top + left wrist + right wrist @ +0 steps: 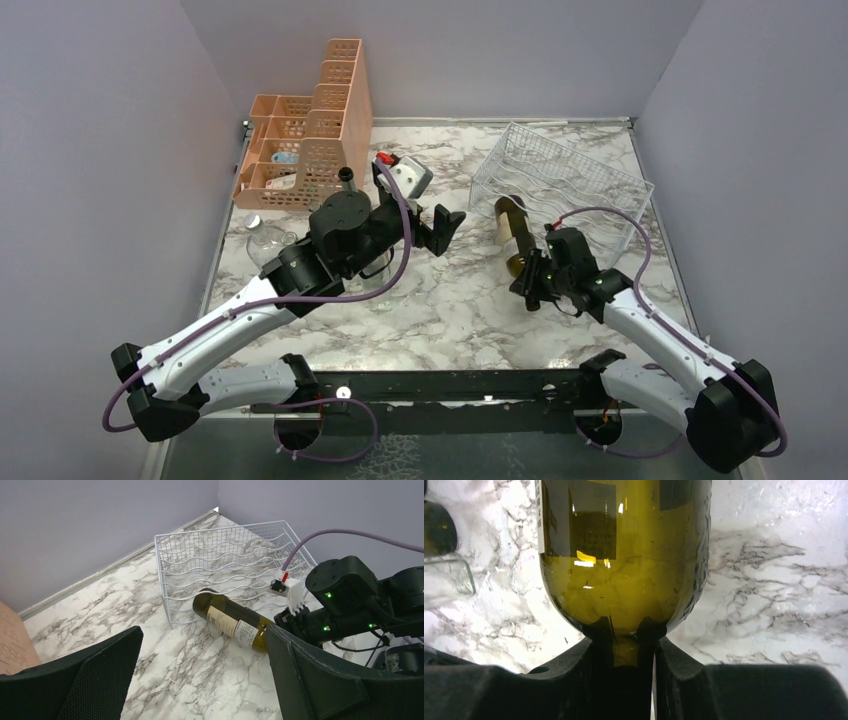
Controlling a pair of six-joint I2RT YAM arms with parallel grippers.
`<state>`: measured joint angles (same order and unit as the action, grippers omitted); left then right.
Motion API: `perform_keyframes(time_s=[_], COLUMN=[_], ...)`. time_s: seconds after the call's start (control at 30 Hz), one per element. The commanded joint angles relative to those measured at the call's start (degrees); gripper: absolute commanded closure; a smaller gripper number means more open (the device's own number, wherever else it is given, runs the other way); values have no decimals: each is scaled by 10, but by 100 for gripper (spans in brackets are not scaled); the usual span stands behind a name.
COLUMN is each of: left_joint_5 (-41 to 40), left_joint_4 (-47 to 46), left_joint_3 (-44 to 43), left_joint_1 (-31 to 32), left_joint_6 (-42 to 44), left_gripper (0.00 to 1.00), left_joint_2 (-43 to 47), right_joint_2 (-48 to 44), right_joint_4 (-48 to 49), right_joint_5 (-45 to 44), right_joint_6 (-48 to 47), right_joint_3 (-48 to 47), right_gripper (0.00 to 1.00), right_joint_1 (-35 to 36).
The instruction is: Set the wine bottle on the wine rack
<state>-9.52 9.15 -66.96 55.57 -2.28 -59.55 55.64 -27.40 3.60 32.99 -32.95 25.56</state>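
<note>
The wine bottle (514,236) is olive-green glass with paper labels and lies level, its base pointing at the wine rack (560,180). My right gripper (531,279) is shut on the bottle's neck (622,647), with the shoulder of the wine bottle (624,555) just ahead of the fingers. In the left wrist view the base of the wine bottle (232,621) sits at the front low edge of the wine rack (225,562), a white wire frame with wavy rows. My left gripper (446,226) stands open and holds nothing, left of the bottle; in its own view the left gripper (200,680) has marble, the wine bottle and the wine rack in sight beyond the open fingers.
A peach perforated organizer (310,130) stands at the back left. A clear glass jar (264,238) sits beside my left arm, and a clear glass edge (449,580) shows at the left of the right wrist view. Grey walls close in the marble table (450,300) on three sides.
</note>
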Motion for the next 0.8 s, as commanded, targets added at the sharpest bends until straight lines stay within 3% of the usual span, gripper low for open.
perform_keyframes(time_s=[0.0, 0.13, 0.5, 0.77], left_joint_5=[-9, -9, -10, -9], left_joint_4=[-8, -9, -10, -10], left_joint_3=[-19, -21, -20, -22], left_joint_1=[0, 0, 0, 0], left_joint_6=[8, 8, 13, 16], left_gripper=[1, 1, 1, 1], left_joint_2=[15, 16, 15, 12], right_joint_2=[1, 23, 101, 148], right_joint_4=[204, 247, 447, 469], right_joint_5=[-64, -105, -59, -129], right_joint_6=[44, 84, 153, 183], right_joint_3=[3, 15, 39, 26], right_gripper=[99, 99, 99, 99], right_joint_1=[0, -1, 1, 1])
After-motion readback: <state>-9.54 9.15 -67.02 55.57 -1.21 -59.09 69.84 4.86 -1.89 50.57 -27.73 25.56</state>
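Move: The wine rack's middle lies about 17 cm ahead of the right hand and 8 cm to its right, a little lower; the hand already holds the wine bottle by the neck, base pointing ahead to the rack's near side. The rack's left corner is some 17 cm ahead and 10 cm left of this hand, and the standing wine bottles are about 12 cm ahead, 34 cm left. From the left hand the rack is roughly 16 cm ahead, 27 cm right and 33 cm down. Pushing the bottle base-first in among the rack's near wavy rails, the right hand travels about 8 cm forward, sinking slightly at first and drifting some 3 cm left in the second half. The wrist turns some 20 degrees, clockwise and with its left side rising, while the fingers keep their grip on the neck; the bottle bears on the rack. ##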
